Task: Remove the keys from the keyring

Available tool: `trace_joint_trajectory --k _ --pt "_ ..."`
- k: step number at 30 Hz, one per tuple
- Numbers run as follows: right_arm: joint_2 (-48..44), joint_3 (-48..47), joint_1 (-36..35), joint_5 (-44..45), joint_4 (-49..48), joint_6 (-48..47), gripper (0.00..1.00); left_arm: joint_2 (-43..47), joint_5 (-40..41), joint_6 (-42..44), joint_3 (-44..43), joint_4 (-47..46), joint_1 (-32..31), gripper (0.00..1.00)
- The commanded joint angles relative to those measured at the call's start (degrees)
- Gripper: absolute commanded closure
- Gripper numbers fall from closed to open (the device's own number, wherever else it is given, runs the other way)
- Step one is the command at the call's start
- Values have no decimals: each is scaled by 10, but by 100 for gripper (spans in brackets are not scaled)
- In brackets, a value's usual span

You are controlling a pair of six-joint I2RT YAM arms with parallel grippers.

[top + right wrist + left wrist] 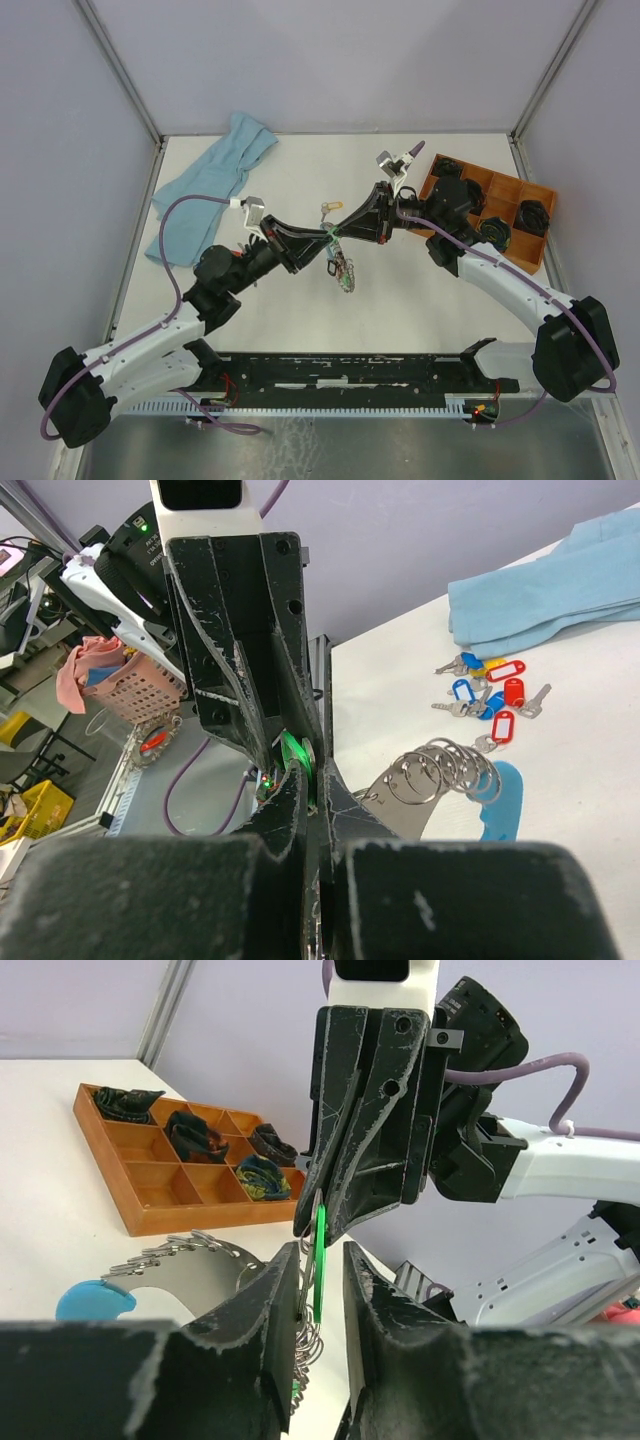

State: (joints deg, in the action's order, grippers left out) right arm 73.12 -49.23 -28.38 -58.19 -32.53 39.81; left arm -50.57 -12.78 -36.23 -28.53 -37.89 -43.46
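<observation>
Both grippers meet above the table's middle. My right gripper [347,227] [318,780] is shut on a green tag [320,1282] [295,752] joined to the keyring [343,272]. The keyring hangs below as a silver plate with several small rings [445,770] and a light blue part [92,1300]. My left gripper [322,243] [320,1252] comes in from the left. Its jaws stand either side of the green tag and its small rings, with a gap still showing beside the tag. Several loose keys [490,695] [325,210] with red, blue and orange tags lie on the table behind.
An orange compartment tray [500,178] [200,1215] holding dark bundled items stands at the right. A light blue cloth [215,180] [560,580] lies at the back left. Grey walls close in the table.
</observation>
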Motion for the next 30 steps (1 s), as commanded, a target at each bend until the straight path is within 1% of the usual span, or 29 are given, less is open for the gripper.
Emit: trace_joint_trajectory --k 1,4,5,6,7,11,13,14,15,16,18,19,20,23,26,27,30 --pt "-5 -3 2 1 -48 9 99 -6 -22 -18 -31 -17 1 72" --pt "-5 -2 1 2 -48 8 99 -10 -31 -14 -38 -5 1 76" --pt "-5 -2 2 2 -48 9 99 -11 -34 -11 -41 -1 2 82" --pt "-5 -2 1 1 -49 9 99 -11 -38 -9 -44 4 1 92" --pt "-5 -2 1 2 -48 8 99 -11 -40 -4 -47 11 2 96" --pt "-5 -2 1 0 -47 6 99 -4 -40 17 -55 37 1 97" --pt "-8 -8 2 -2 -27 -11 99 3 -37 46 -76 84 1 97" --pt "-13 -14 1 -5 -2 -45 94 7 -36 66 -92 119 1 97" --pt "-18 -22 2 -8 31 -79 85 9 -33 88 -113 173 1 97" --pt "-25 -34 2 -12 79 -123 73 10 -29 111 -136 222 1 97" --pt "-37 -78 3 -21 212 -235 48 5 -25 164 -192 322 1 97" --pt "-38 -99 5 -27 276 -289 38 -1 -27 188 -218 372 1 97" --pt "-39 -121 8 -32 328 -336 32 -8 -28 215 -248 422 1 97" --pt "-41 -177 17 -39 499 -484 22 -43 -25 291 -346 575 1 97" --pt "-37 -230 18 -29 663 -664 15 -82 -1 364 -422 699 -2 97" --pt "-36 -244 17 -20 700 -720 14 -98 15 386 -447 736 -5 97" --pt "-39 -252 17 -8 732 -819 12 -154 45 454 -526 824 -17 97"
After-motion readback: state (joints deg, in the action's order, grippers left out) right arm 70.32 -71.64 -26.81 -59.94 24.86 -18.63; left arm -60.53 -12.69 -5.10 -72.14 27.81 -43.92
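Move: The green tag is between both hands' fingertips: pinched at the right hand's finger point, about 1 cm to that hand's left, and some 1 cm farther out and 1 cm to the right of the left hand, between its part-open fingers. From the left hand, the ringed keyring plate hangs about 9 cm below, 1 cm out and 1 cm right; the yellow-tagged key lies about 20 cm ahead, 2 cm left and 25 cm down; the loose key pile is 7 cm ahead, 22 cm left and 25 cm down. The left fingers close on the green tag and pinch it while the right hand keeps its grip; then the right fingers open wide, let go and back off about 3 cm to the right, rolling some 30 degrees and dipping their tips. Now carrying the tag alone, the left hand rises about 3 cm, drifting slightly left and forward, and tips its fingers down by roughly 40 degrees. ##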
